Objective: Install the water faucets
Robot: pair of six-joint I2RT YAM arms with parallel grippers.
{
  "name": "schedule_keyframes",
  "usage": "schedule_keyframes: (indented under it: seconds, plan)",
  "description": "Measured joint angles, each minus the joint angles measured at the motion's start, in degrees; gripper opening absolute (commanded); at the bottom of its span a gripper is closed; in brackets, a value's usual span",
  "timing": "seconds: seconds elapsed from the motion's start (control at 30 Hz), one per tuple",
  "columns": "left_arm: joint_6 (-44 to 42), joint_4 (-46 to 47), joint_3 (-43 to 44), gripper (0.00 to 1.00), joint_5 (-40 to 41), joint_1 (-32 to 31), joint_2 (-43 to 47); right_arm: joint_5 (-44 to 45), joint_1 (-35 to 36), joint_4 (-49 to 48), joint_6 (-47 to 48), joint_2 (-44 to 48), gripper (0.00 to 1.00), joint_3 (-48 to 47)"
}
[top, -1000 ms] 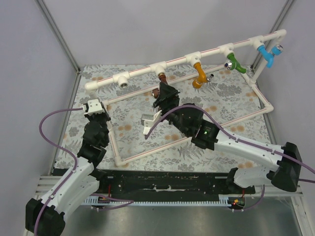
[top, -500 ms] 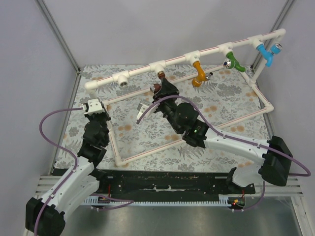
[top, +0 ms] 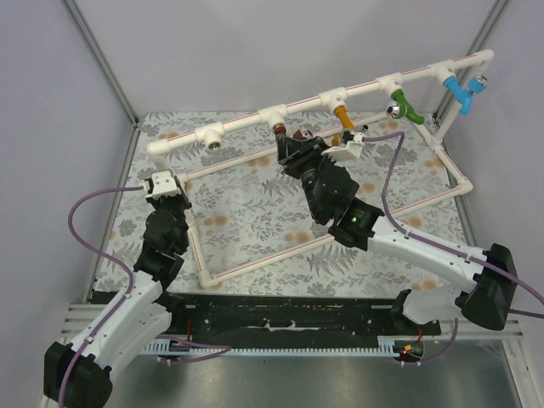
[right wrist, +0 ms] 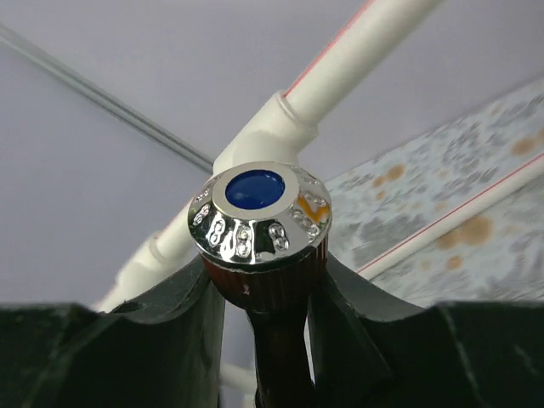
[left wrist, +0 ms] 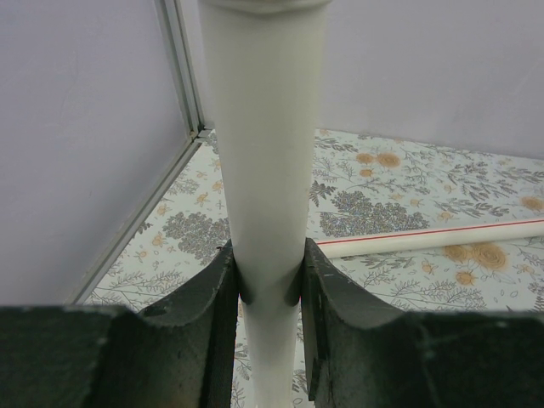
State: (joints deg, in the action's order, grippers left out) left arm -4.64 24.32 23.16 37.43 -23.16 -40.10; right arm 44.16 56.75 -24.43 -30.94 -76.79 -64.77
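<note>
The dark reddish-brown faucet point(top: 281, 133) hangs at the second tee point(top: 274, 115) of the white pipe rail. My right gripper point(top: 294, 146) is shut on it. In the right wrist view its chrome cap with a blue centre point(right wrist: 259, 212) stands between my fingers point(right wrist: 183, 331), just under the tee point(right wrist: 272, 132). The orange-yellow faucet point(top: 341, 113) hangs from the third tee, partly hidden behind my right wrist. My left gripper point(top: 166, 189) is shut on the upright white pipe point(left wrist: 265, 170) at the frame's left corner.
A green tap point(top: 406, 109) and a light blue tap point(top: 461, 88) hang further right on the rail. The leftmost tee point(top: 211, 136) holds no tap. The frame's lower pipes point(top: 255, 263) lie on the floral mat point(top: 246, 212). Grey walls enclose the cell.
My right wrist has turned about the reddish-brown faucet, and its camera mount swung from the left side to the right. The gripper moved closer to the rail. The left arm has not moved.
</note>
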Motion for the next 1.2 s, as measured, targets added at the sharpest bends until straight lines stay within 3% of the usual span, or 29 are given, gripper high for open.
schedule_keyframes:
  seconds: [0.1, 0.17, 0.2, 0.3, 0.37, 0.43, 0.6, 0.93, 1.2]
  plan:
    - [0.00, -0.09, 0.00, 0.02, 0.11, -0.07, 0.07, 1.11, -1.27, 6.62, -28.39, 0.68, 0.00, -0.26]
    - [0.00, -0.11, 0.00, 0.02, 0.13, -0.07, 0.09, 1.22, -1.75, 9.64, -42.69, 0.68, 0.00, -0.28]
    - [0.00, -0.11, 0.00, 0.02, 0.13, -0.07, 0.09, 1.22, -1.86, 10.91, -49.27, 0.63, 0.05, -0.28]
    - [0.00, -0.11, 0.00, 0.02, 0.13, -0.07, 0.09, 1.20, -1.88, 12.55, -59.08, 0.59, 0.33, -0.28]
    - [0.00, -0.11, 0.00, 0.02, 0.15, -0.07, 0.09, 1.03, -1.88, 12.48, -60.74, 0.59, 0.51, -0.22]
    - [0.00, -0.11, 0.00, 0.02, 0.17, -0.07, 0.09, 0.22, -1.92, 10.40, -59.52, 0.63, 0.63, 0.63]
    - [-0.11, -0.24, -0.09, 0.02, 0.13, -0.35, 0.39, -5.09, -2.67, 1.46, -50.45, 1.11, 0.80, 4.44]
    - [-0.37, -0.33, -0.11, 0.02, 0.13, -0.55, 0.33, -11.58, -3.41, -2.34, -28.89, 12.52, 0.83, 12.90]
    - [-0.42, -0.24, -0.11, 0.02, 0.13, -0.57, -0.02, -17.79, -3.41, 9.27, -6.54, 22.53, 0.84, 13.14]
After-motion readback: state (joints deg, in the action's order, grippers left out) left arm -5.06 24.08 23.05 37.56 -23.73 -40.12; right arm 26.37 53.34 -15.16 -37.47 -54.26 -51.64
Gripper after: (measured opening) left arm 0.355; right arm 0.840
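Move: The right hand already grips the brown faucet by its body, knob uppermost. The white tee that it is screwed into lies about 6 cm ahead of that hand, 2 cm left and 2 cm higher. The orange faucet is roughly 11 cm to the hand's right and 5 cm farther out; the empty tee is some 14 cm left, 3 cm ahead. From the left hand, the brown faucet's tee lies about 8 cm ahead, 20 cm right and 14 cm up. Still gripping the brown faucet, the right fingers turn it in its tee by rolling some 50 degrees clockwise as seen from behind the hand, almost on the spot. They then open wide, let go, and the hand draws back about 7 cm and 5 cm to the right, rolling back nearly level and swinging slightly left. The left hand keeps its hold on the white upright. ##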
